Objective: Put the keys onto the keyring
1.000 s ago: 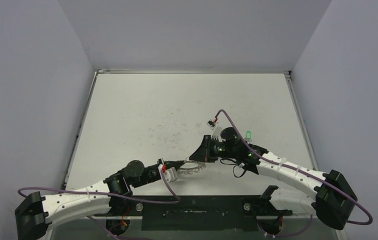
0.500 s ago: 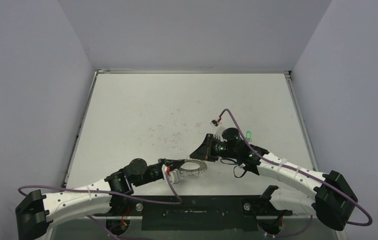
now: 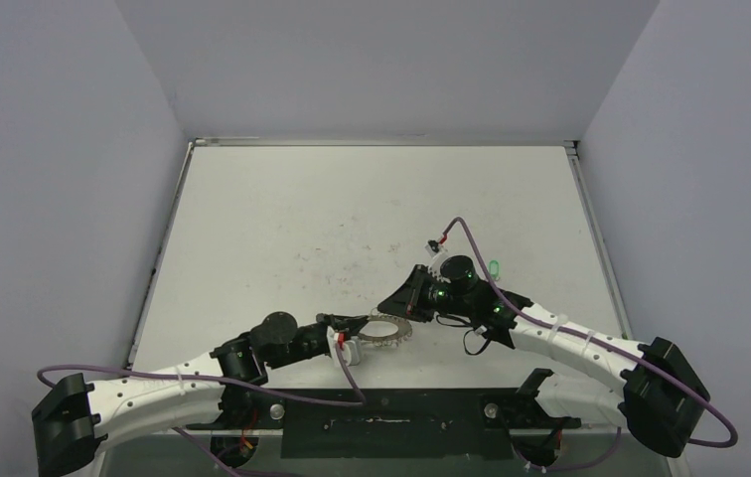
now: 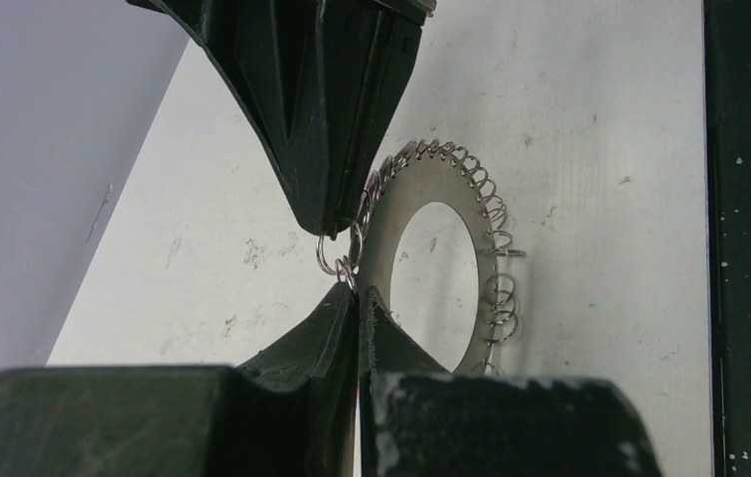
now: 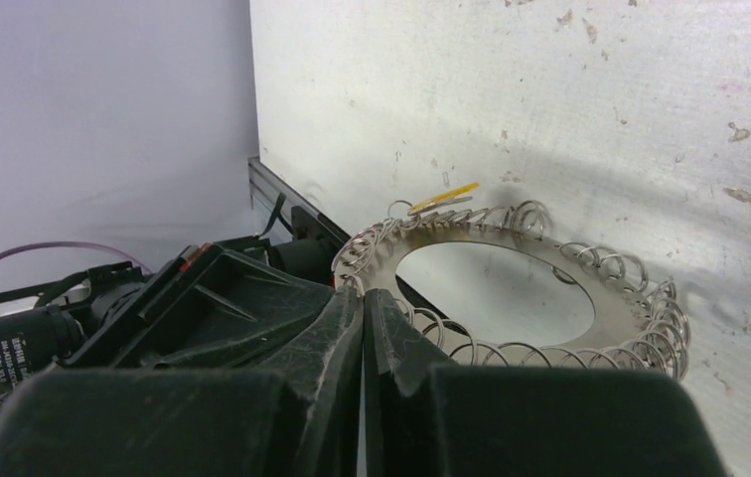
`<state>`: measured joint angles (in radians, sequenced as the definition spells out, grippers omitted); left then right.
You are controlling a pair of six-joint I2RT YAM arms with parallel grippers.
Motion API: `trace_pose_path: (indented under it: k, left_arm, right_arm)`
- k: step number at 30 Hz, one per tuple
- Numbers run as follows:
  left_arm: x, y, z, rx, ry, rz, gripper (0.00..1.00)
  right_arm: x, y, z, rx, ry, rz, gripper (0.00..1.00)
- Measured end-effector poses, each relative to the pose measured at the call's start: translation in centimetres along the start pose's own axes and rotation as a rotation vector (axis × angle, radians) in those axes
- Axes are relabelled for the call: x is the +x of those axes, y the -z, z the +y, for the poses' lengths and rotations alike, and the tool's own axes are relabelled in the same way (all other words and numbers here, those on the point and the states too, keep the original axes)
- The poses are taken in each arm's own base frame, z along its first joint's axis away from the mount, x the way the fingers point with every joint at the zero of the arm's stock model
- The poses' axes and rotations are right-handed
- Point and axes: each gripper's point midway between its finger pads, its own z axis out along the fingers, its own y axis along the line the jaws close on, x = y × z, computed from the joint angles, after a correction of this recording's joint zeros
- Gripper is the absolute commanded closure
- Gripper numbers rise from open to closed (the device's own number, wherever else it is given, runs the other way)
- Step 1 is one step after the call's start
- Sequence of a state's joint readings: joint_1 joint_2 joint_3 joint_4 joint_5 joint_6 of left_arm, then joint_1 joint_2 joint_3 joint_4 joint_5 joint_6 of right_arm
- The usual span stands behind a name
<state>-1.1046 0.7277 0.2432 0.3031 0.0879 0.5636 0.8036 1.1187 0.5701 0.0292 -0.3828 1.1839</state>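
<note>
The keyring [image 3: 396,334], a flat silvery ring fringed with wire loops, hangs between my two grippers near the table's front. In the left wrist view, my left gripper [image 4: 357,291] is shut on a wire loop at the edge of the keyring [image 4: 436,179]. My right gripper [image 4: 332,227] pinches a loop just above it. In the right wrist view, my right gripper [image 5: 362,294] is shut at the rim of the keyring [image 5: 620,313]. A yellow key [image 5: 446,192] sits at the ring's far edge. The green key [image 3: 494,266] lies on the table beyond the right wrist.
The white table [image 3: 282,219] is scuffed and bounded by grey walls on three sides. A dark strip [image 3: 391,422] runs along the near edge between the arm bases. A purple cable [image 3: 471,238] loops above the right wrist.
The right wrist has shifted slightly right and toward the near edge, its cable swinging with it. The left forearm edged right. The keyring stays pinched between both grippers.
</note>
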Motion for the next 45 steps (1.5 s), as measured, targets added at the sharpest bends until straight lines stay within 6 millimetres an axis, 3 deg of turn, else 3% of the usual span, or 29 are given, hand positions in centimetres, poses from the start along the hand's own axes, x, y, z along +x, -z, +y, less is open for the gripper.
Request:
trace_pose_path:
  k: [10,17,22,23,27,29,33,36,40,45]
  left_arm:
    - [-0.2,0.6,0.2,-0.014,-0.001,-0.011,1.00]
    - [0.7,1.7,-0.2,-0.059,0.055,-0.036,1.00]
    - [0.9,1.9,-0.2,-0.084,0.101,-0.047,1.00]
    - [0.9,1.9,-0.1,-0.087,0.107,-0.049,1.00]
    - [0.7,1.9,-0.1,-0.086,0.109,-0.059,1.00]
    - [0.5,2.0,-0.3,-0.075,0.104,-0.068,1.00]
    - [0.2,2.3,-0.9,-0.042,0.083,-0.082,1.00]
    - [0.3,2.6,-1.3,-0.018,0.070,-0.083,1.00]
    - [0.3,2.8,-1.7,0.003,0.062,-0.085,1.00]
    - [0.1,2.8,-1.9,0.015,0.062,-0.085,1.00]
  right_arm:
    - [0.1,-0.3,-0.4,-0.023,-0.122,-0.017,1.00]
    - [-1.8,-0.4,-4.1,0.071,-0.203,-0.130,1.00]
    - [-2.0,-0.1,-3.6,0.047,-0.171,-0.141,1.00]
    - [-2.0,0.0,-3.4,0.039,-0.148,-0.141,0.95]
    - [-2.3,0.5,-2.4,0.036,-0.001,-0.126,0.55]
    - [-2.8,0.9,-1.2,0.036,0.116,-0.119,0.44]
    - [-3.7,2.1,2.3,-0.027,0.376,-0.100,0.39]
    - [-3.2,3.0,4.0,-0.109,0.573,-0.058,0.38]
    - [-0.9,3.5,4.3,-0.206,0.821,0.040,0.36]
    - [3.6,3.9,4.1,-0.301,1.160,0.159,0.31]
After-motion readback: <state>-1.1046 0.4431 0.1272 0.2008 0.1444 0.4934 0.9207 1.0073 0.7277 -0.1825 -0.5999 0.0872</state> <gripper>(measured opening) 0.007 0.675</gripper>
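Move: Just below the right hand's closed fingertips hangs the steel keyring, its middle about 3 cm back, 1 cm to the right and 4 cm down. The left gripper's tips are some 3 cm to the right hand's left, 1 cm back and level with it. The yellow key lies at the keyring's far edge, roughly 4 cm left of the right hand, 3 cm back and 7 cm lower. Counted from the left hand, the keyring's middle is about 4 cm right, 2 cm back and 4 cm down. Parting from the left hand, the shut right fingers dip about 3 cm while going forward and right, then open wide, clear of the keyring's small loop, rise about 9 cm and sweep back some 8 cm, the wrist rolling roughly 70 degrees about the fingers. Meanwhile the left hand keeps its pinch on the rim and draws the keyring 2 cm left, then 2 cm back. ##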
